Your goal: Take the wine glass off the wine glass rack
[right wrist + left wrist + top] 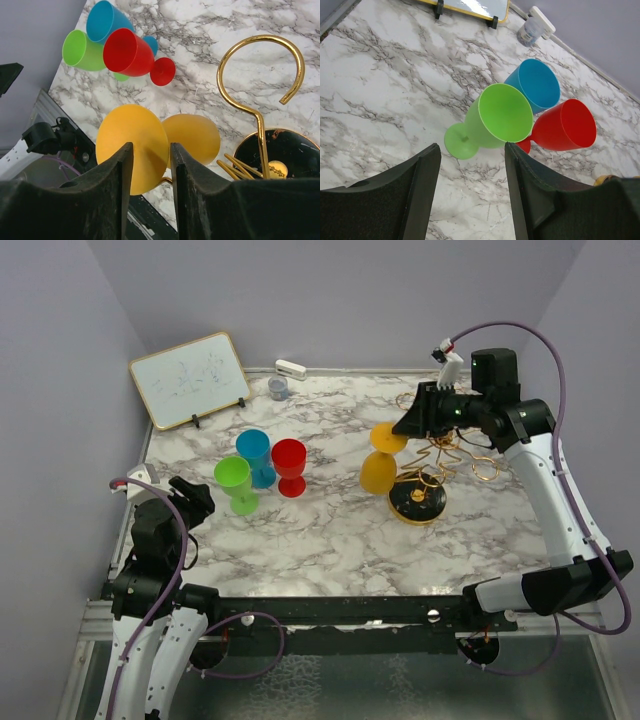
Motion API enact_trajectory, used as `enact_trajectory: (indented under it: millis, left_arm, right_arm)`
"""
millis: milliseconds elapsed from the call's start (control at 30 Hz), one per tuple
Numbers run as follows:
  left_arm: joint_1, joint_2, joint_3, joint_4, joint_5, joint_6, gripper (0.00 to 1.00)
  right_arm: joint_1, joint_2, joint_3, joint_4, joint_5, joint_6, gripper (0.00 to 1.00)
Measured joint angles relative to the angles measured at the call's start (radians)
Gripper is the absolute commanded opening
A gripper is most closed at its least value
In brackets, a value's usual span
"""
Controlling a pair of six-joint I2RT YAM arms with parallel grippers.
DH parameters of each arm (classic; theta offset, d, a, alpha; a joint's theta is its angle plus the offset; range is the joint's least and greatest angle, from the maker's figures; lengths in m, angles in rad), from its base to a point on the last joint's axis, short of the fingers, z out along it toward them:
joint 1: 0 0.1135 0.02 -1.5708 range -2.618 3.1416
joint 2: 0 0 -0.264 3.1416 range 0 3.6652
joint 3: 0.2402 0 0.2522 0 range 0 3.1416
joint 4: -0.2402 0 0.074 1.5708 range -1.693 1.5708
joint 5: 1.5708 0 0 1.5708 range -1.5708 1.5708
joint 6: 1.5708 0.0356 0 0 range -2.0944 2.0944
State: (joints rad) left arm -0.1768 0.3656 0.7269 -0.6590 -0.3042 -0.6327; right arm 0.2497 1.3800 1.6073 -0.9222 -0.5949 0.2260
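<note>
A yellow wine glass (378, 472) hangs upside down from the gold wire wine glass rack (430, 465), its round foot (388, 437) uppermost. My right gripper (405, 428) is at that foot. In the right wrist view the fingers (120, 170) stand a little apart in front of the yellow foot (135, 125), which shows through the gap of the right gripper (151, 146). The bowl (195, 137) lies beyond. A gold hook of the rack (259, 131) rises from its black base (295, 155). My left gripper (472, 147) is open over bare marble at the near left.
Green (234, 480), blue (254, 452) and red (290, 464) goblets stand grouped on the marble table (330, 540), left of centre. A small whiteboard (190, 378), a grey cup (278, 388) and a white block (290, 368) sit along the back edge.
</note>
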Motion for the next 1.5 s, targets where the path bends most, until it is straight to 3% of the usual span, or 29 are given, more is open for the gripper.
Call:
enact_trajectory:
  millis: [267, 500, 667, 1333, 1500]
  left_arm:
    - [0.000, 0.000, 0.000, 0.000, 0.000, 0.000, 0.56]
    - [0.000, 0.000, 0.000, 0.000, 0.000, 0.000, 0.56]
    - [0.000, 0.000, -0.003, 0.001, 0.000, 0.000, 0.56]
    - [0.000, 0.000, -0.006, 0.026, 0.045, 0.013, 0.56]
    - [0.000, 0.002, -0.012, 0.039, 0.058, 0.019, 0.56]
  right_arm:
    - [0.000, 0.000, -0.014, 0.000, -0.003, -0.006, 0.33]
    - [0.000, 0.000, -0.025, 0.001, -0.019, -0.014, 0.12]
    - [-0.002, 0.000, -0.024, 0.015, -0.051, -0.007, 0.04]
    - [-0.002, -0.009, -0.024, 0.040, -0.113, 0.032, 0.01]
    - [-0.002, -0.030, -0.024, 0.056, -0.151, 0.040, 0.06]
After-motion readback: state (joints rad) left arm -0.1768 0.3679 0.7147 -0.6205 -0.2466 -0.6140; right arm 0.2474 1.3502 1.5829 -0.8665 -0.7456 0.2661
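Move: The yellow wine glass hangs upside down from the rack, its middle about 3 cm left of the right hand, 1 cm back and 8 cm below; its foot is up at finger height. The rack's middle is roughly 7 cm right of the hand, 2 cm back and 12 cm below. The red glass stands about 20 cm left, 2 cm ahead and 16 cm below. From the left hand the yellow glass is some 33 cm right, 7 cm ahead and 1 cm below. The yellow glass's thin foot gets pinched at its edge: the right hand sinks barely 1 cm, its half-open fingers shut fully, then it keeps the pinch and draws up about 3 cm from its lowest point, easing left and back by some 1.5 cm each. The wrist rolls and swings slightly counter-clockwise, 5 to 10 degrees. ##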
